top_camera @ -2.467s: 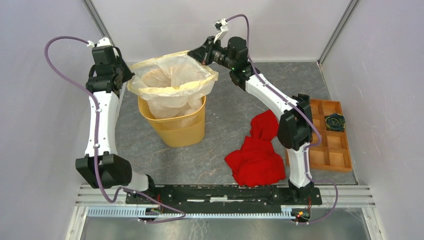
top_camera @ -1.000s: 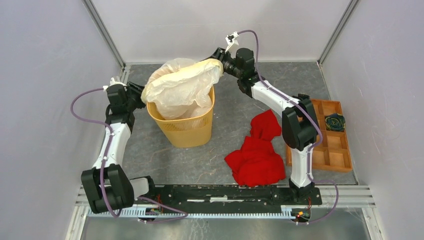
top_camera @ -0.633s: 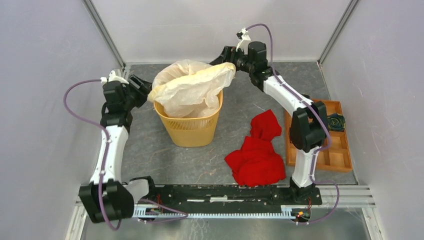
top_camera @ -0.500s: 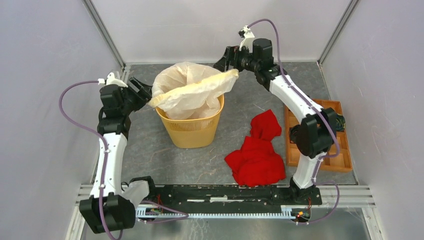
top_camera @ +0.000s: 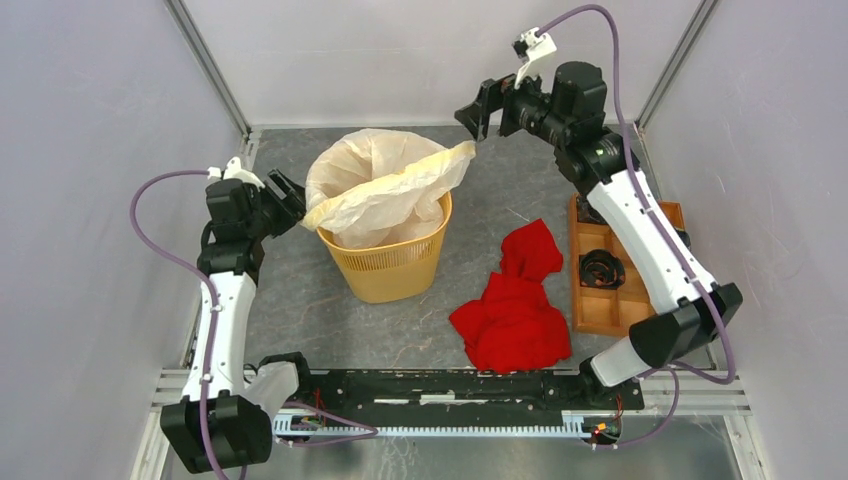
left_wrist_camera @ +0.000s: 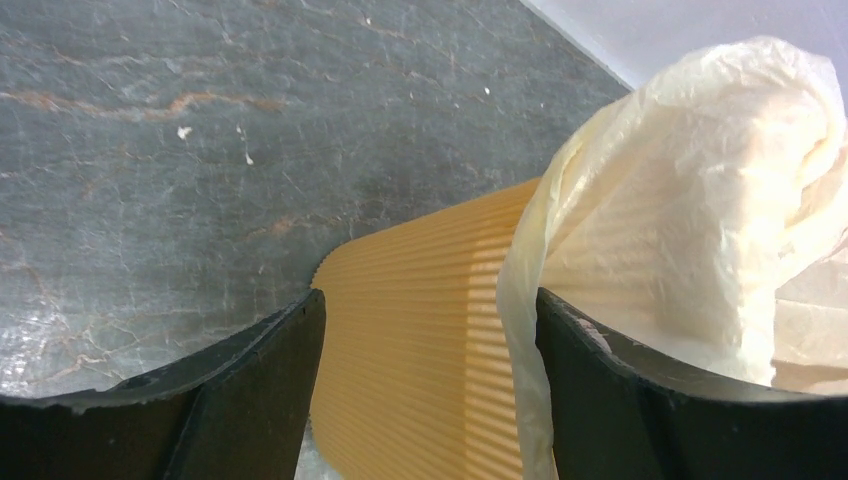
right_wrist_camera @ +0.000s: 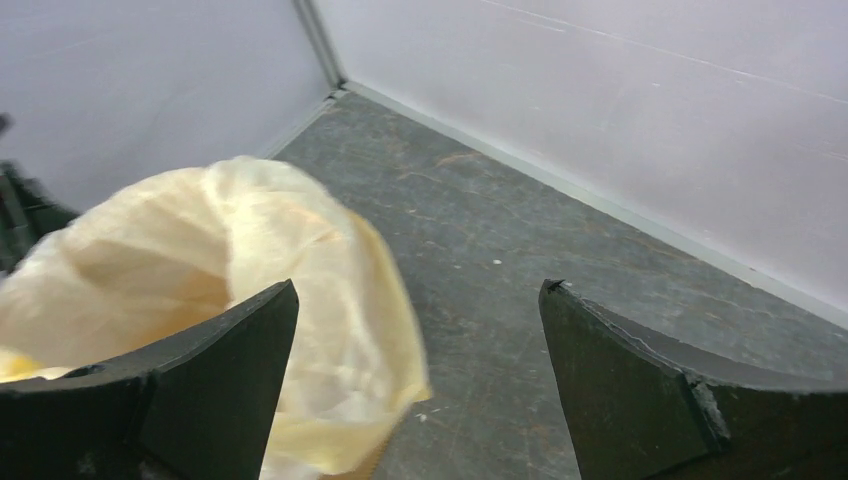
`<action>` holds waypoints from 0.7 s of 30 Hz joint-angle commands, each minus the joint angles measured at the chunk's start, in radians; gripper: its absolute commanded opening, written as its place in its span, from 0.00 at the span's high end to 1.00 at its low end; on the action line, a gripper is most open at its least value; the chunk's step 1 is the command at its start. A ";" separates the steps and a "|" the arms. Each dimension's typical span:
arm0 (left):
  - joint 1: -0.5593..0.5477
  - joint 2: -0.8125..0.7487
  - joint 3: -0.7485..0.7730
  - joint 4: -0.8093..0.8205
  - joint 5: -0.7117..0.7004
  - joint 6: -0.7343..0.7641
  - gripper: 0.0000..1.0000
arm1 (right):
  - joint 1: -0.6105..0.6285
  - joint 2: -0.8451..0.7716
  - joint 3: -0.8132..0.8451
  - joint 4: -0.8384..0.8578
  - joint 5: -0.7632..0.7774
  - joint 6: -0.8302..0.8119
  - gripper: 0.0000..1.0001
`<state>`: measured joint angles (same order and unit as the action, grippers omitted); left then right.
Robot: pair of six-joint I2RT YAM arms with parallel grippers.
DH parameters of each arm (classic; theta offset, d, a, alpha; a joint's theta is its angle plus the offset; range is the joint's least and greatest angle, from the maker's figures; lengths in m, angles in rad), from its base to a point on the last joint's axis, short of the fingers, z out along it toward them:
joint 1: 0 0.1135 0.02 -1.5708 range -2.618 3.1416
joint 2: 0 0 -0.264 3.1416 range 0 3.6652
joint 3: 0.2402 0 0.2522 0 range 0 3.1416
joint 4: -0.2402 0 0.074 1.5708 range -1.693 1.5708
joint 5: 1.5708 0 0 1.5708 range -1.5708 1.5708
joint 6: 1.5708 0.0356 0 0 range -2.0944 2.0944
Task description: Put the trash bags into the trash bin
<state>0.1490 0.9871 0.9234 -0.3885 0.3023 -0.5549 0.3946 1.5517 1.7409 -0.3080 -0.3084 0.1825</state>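
Note:
The yellow-orange trash bin stands left of centre on the grey floor. The cream-white trash bag sits in its mouth, and one flap sticks out past the right rim. My left gripper is open at the bin's left rim. In the left wrist view the ribbed bin wall and a hanging edge of the bag lie between its fingers, ungripped. My right gripper hovers open just beyond the flap's tip. The right wrist view shows the bag under its left finger, not pinched.
A red cloth heap lies right of the bin. A brown wooden compartment tray holding a dark round object sits at the right, partly under the right arm. Pale walls close in the back and both sides.
Both grippers have opened and let go of the bag, which now rests over the bin. The right arm has drawn back to the upper right; the left has moved down and to the right.

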 commanded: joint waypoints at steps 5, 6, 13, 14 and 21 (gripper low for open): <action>-0.006 -0.066 -0.047 0.058 0.126 -0.028 0.20 | 0.151 -0.120 -0.100 -0.016 0.254 0.171 0.02; -0.006 -0.071 -0.050 0.059 0.128 -0.032 0.19 | 0.167 -0.144 -0.135 -0.004 0.296 0.204 0.02; -0.006 -0.100 -0.090 0.075 0.145 -0.042 0.19 | 0.296 -0.264 -0.286 -0.003 0.699 0.394 0.02; -0.006 -0.099 -0.092 0.077 0.149 -0.042 0.19 | 0.303 -0.260 -0.283 -0.020 0.706 0.409 0.02; -0.006 -0.104 -0.087 0.064 0.157 -0.032 0.19 | 0.376 -0.276 -0.317 -0.037 0.687 0.544 0.02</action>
<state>0.1482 0.9001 0.8276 -0.3500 0.4034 -0.5720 0.7372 1.3170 1.4357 -0.3614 0.3199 0.6182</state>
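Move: The trash bag's right-hand corner stands up roughly 8 cm below my right hand, about level with it going forward and some 2 cm to its left. The bin's middle is about 11 cm back, 16 cm left and 27 cm below that hand; the red cloth lies around 24 cm back, 7 cm right and 40 cm down. My left hand already has the bag's left rim about 1 cm to its right, with the bin's middle 14 cm right, 2 cm back and 11 cm below. I draw my right hand back about 8 cm, at first rising slightly and drifting left, then sinking some 5 cm, fingers wide open, to come low over the bag's right rim; the wrist swings about 20 degrees clockwise and tips down. My left hand, still open with one finger inside the bag's hem, eases some 2 cm back and 2 cm right, nudging bag and bin along. ##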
